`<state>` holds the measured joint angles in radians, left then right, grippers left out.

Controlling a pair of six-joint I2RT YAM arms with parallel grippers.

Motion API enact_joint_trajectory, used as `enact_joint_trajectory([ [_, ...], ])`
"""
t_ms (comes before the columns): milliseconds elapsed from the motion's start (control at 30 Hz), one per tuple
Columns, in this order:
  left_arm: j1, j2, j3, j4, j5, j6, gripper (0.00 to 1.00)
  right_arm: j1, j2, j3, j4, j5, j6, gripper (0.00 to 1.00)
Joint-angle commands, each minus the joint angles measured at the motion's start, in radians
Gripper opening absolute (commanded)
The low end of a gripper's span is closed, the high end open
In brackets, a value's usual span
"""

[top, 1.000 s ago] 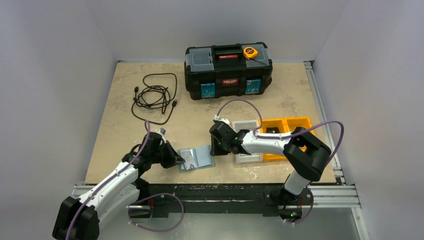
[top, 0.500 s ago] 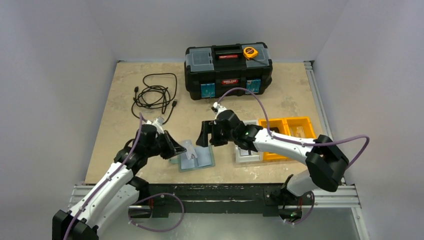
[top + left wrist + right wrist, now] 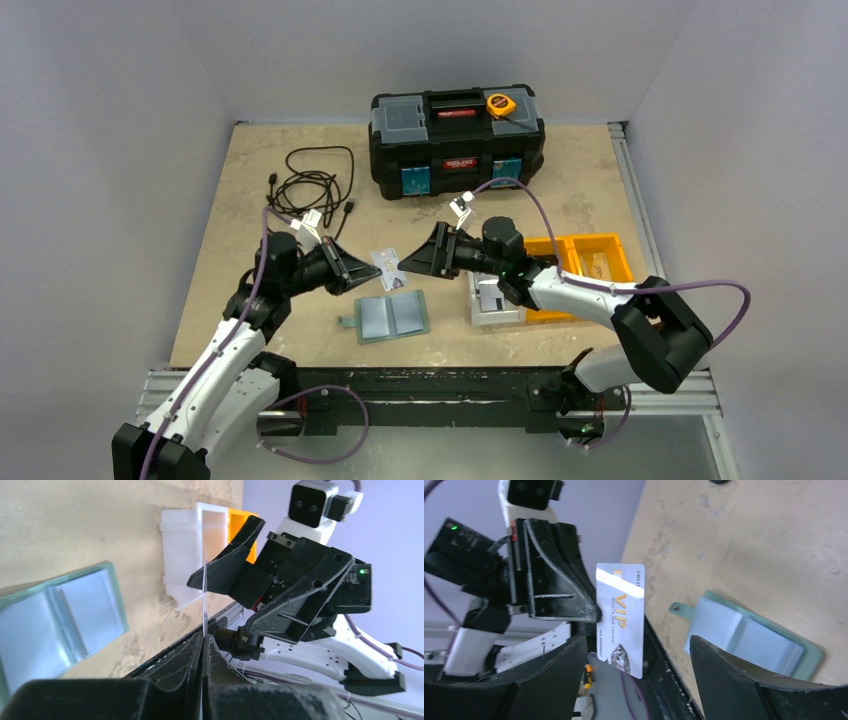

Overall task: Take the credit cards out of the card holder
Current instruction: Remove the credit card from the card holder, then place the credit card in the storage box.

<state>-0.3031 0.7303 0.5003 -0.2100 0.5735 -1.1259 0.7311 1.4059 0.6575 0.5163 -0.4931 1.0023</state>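
Note:
The card holder (image 3: 392, 316) lies open and flat on the table, teal with pale blue pockets; it also shows in the left wrist view (image 3: 60, 615) and the right wrist view (image 3: 749, 635). My left gripper (image 3: 366, 277) is shut on one edge of a credit card (image 3: 388, 268), a pale card with gold "VIP" lettering (image 3: 620, 617), held upright in the air behind the holder. From the left wrist that card is edge-on (image 3: 204, 595) above the left gripper (image 3: 203, 637). My right gripper (image 3: 408, 262) faces the card, open, its jaws standing wide on either side of the card's free end (image 3: 639, 642).
A black toolbox (image 3: 457, 140) with a yellow tape measure (image 3: 501, 104) on top stands at the back. A coiled black cable (image 3: 310, 192) lies back left. A white bin (image 3: 495, 300) and an orange bin (image 3: 580, 265) sit to the right of the holder.
My left gripper pulled the card out of the holder and lifted it up and back. My right gripper opened wide and swung round to face the card.

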Motion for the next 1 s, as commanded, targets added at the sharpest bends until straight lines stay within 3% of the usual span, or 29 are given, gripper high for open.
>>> enact_joint_trajectory([
  [0, 0.013, 0.022, 0.002, 0.189, 0.102, -0.087, 0.0, -0.008, 0.015, -0.027, 0.294, -0.13, 0.148, 0.72],
  [233, 0.013, 0.07, -0.01, 0.266, 0.144, -0.108, 0.0, -0.009, 0.059, -0.05, 0.429, -0.16, 0.231, 0.51],
  [467, 0.013, 0.103, -0.006, 0.251, 0.175, -0.079, 0.0, -0.012, 0.069, -0.064, 0.45, -0.165, 0.248, 0.01],
  [567, 0.013, 0.1, 0.017, 0.168, 0.174, -0.027, 0.0, -0.012, 0.053, -0.065, 0.391, -0.156, 0.216, 0.0],
  [767, 0.013, 0.076, 0.078, -0.02, 0.132, 0.091, 0.48, -0.012, -0.047, -0.048, 0.104, -0.07, 0.066, 0.0],
  [967, 0.012, 0.052, 0.103, -0.154, 0.086, 0.163, 0.86, -0.017, -0.206, -0.05, -0.204, 0.087, -0.058, 0.0],
])
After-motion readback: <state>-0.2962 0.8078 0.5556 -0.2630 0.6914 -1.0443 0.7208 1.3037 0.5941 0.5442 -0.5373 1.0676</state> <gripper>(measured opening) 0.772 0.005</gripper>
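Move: The credit card, already held by one long edge in the shut left fingers, has its middle about 4 cm to the left of the open right gripper, 2 cm back and 1 cm higher. From the left hand, the right gripper is some 6 cm to the right, 2 cm ahead and 1 cm lower. The open card holder lies roughly 4 cm back, 4 cm left and 16 cm below the right hand; the white tray is about 18 cm right of that hand, 1 cm ahead and 15 cm down. The right fingers shut on the card's free long edge after rising about 3 cm, easing back 2 cm and slightly left, while the left hand lifts the card 2 cm and brings it nearly 2 cm right to meet them. Only then do the left fingers open wide and let go, that hand sinking 2 cm and edging back and left; the right keeps its pinch, drawing 2 cm right and sinking 1 cm. ##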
